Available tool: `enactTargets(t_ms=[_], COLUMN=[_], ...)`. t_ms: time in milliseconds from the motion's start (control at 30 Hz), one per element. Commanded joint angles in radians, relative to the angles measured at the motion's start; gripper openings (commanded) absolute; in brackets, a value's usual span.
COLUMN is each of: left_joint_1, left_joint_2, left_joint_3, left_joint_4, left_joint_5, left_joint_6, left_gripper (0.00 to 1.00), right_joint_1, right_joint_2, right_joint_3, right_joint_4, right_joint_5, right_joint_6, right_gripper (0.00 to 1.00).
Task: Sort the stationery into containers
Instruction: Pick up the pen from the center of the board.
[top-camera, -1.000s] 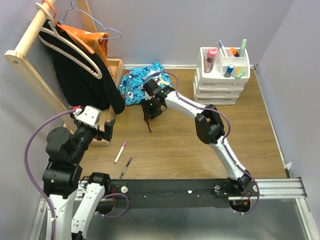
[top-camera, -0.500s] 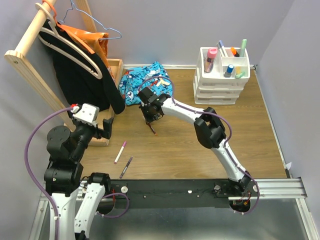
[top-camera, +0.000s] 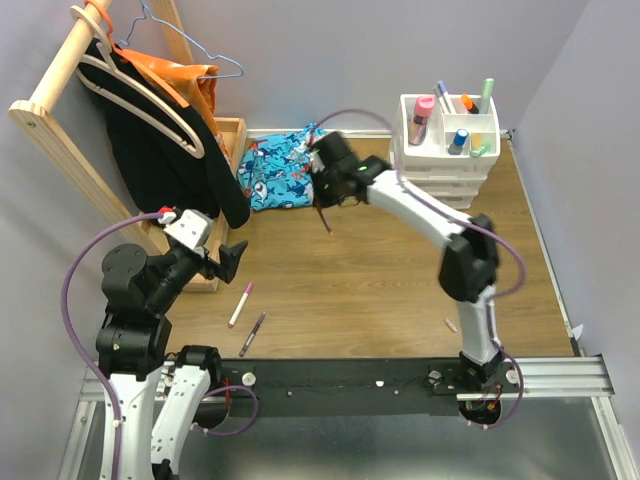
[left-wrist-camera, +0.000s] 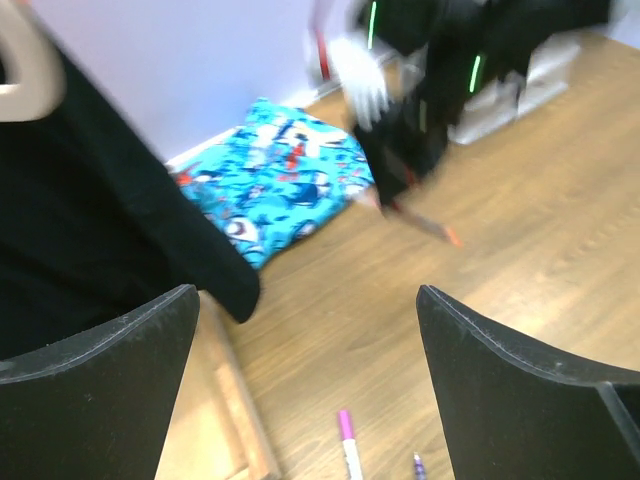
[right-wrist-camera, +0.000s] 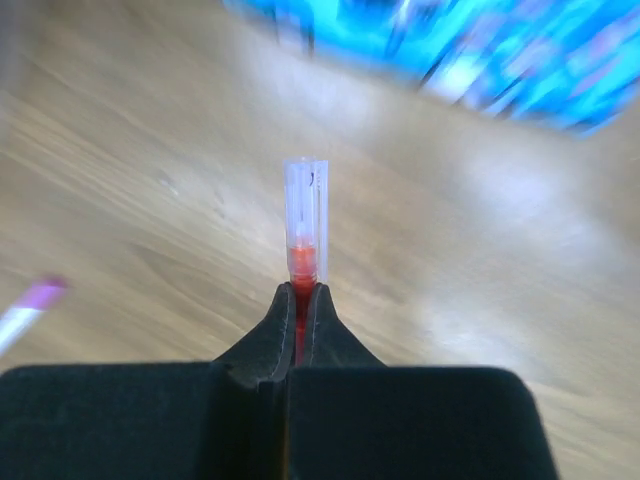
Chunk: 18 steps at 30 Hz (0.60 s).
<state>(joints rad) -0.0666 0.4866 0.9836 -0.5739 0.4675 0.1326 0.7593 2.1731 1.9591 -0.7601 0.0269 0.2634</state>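
My right gripper (top-camera: 325, 203) is shut on a red pen (top-camera: 328, 220) with a clear cap (right-wrist-camera: 304, 215), held off the wooden floor beside the blue cloth. In the right wrist view the jaws pinch the pen's red barrel at my right gripper (right-wrist-camera: 298, 296). My left gripper (top-camera: 232, 255) is open with nothing between its fingers (left-wrist-camera: 100, 390). Below it lie a pink-capped white pen (top-camera: 240, 303) (left-wrist-camera: 348, 452) and a dark purple pen (top-camera: 252, 333). The white organiser (top-camera: 440, 175) stands at the back right, with several markers in its top compartments (top-camera: 478, 124).
A blue patterned cloth (top-camera: 280, 175) lies by the back wall. A wooden rack with hangers and a black garment (top-camera: 160, 150) fills the left, above a wooden tray (top-camera: 237, 130). A small pinkish item (top-camera: 450, 325) lies on the floor near the right arm's base.
My right gripper shut on the red pen, lifted it off the floor and swung right and back, towards the organiser. The left gripper shifted slightly right.
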Motion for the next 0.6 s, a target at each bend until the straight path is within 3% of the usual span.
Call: enactTargets(t_ms=[0, 200, 367, 567], left_joint_1=[0.005, -0.016, -0.059, -0.059], left_joint_2=[0.058, 0.220, 0.334, 0.385], left_joint_3=[-0.023, 0.024, 0.050, 0.084], left_joint_4=[0.089, 0.255, 0.380, 0.364], left_joint_5=[0.161, 0.154, 0.083, 0.074], left_joint_6=[-0.010, -0.086, -0.119, -0.108], left_gripper=[0.99, 0.99, 0.99, 0.99], right_joint_1=[-0.073, -0.193, -0.363, -0.564], right_joint_2=[-0.367, -0.550, -0.555, -0.517], right_joint_3=[-0.116, -0.175, -0.086, -0.052], right_joint_4=[0.363, 0.606, 0.659, 0.686], right_joint_5=[-0.045, 0.001, -0.015, -0.079], right_joint_6=[-0.102, -0.217, -0.289, -0.328], right_gripper=[0.01, 0.01, 0.01, 0.01])
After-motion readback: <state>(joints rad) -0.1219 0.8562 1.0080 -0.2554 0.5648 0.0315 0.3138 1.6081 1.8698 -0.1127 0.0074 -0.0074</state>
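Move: My right hand already holds the pen off the board. The drawer tower's top tray lies about 11 cm ahead of it, 24 cm right and 15 cm higher. In the tray, the pink-lidded bottle stands 5 cm left of its middle and the blue-capped bottle 2 cm right and 4 cm nearer; the whale cloth is 12 cm ahead of my hand, 7 left and 9 down. From my left hand the tray is about 29 cm ahead, 41 right, 10 lower. I keep the pen pinched in my shut right fingers and whip it up nearly 40 cm, steeply at first, then swing right some 20 cm and a bit forward to come high over the tray. On the way my wrist tips up about 60 degrees, from pointing down to roughly level. My left hand, empty and open, slides about 9 cm forward and a little right. ##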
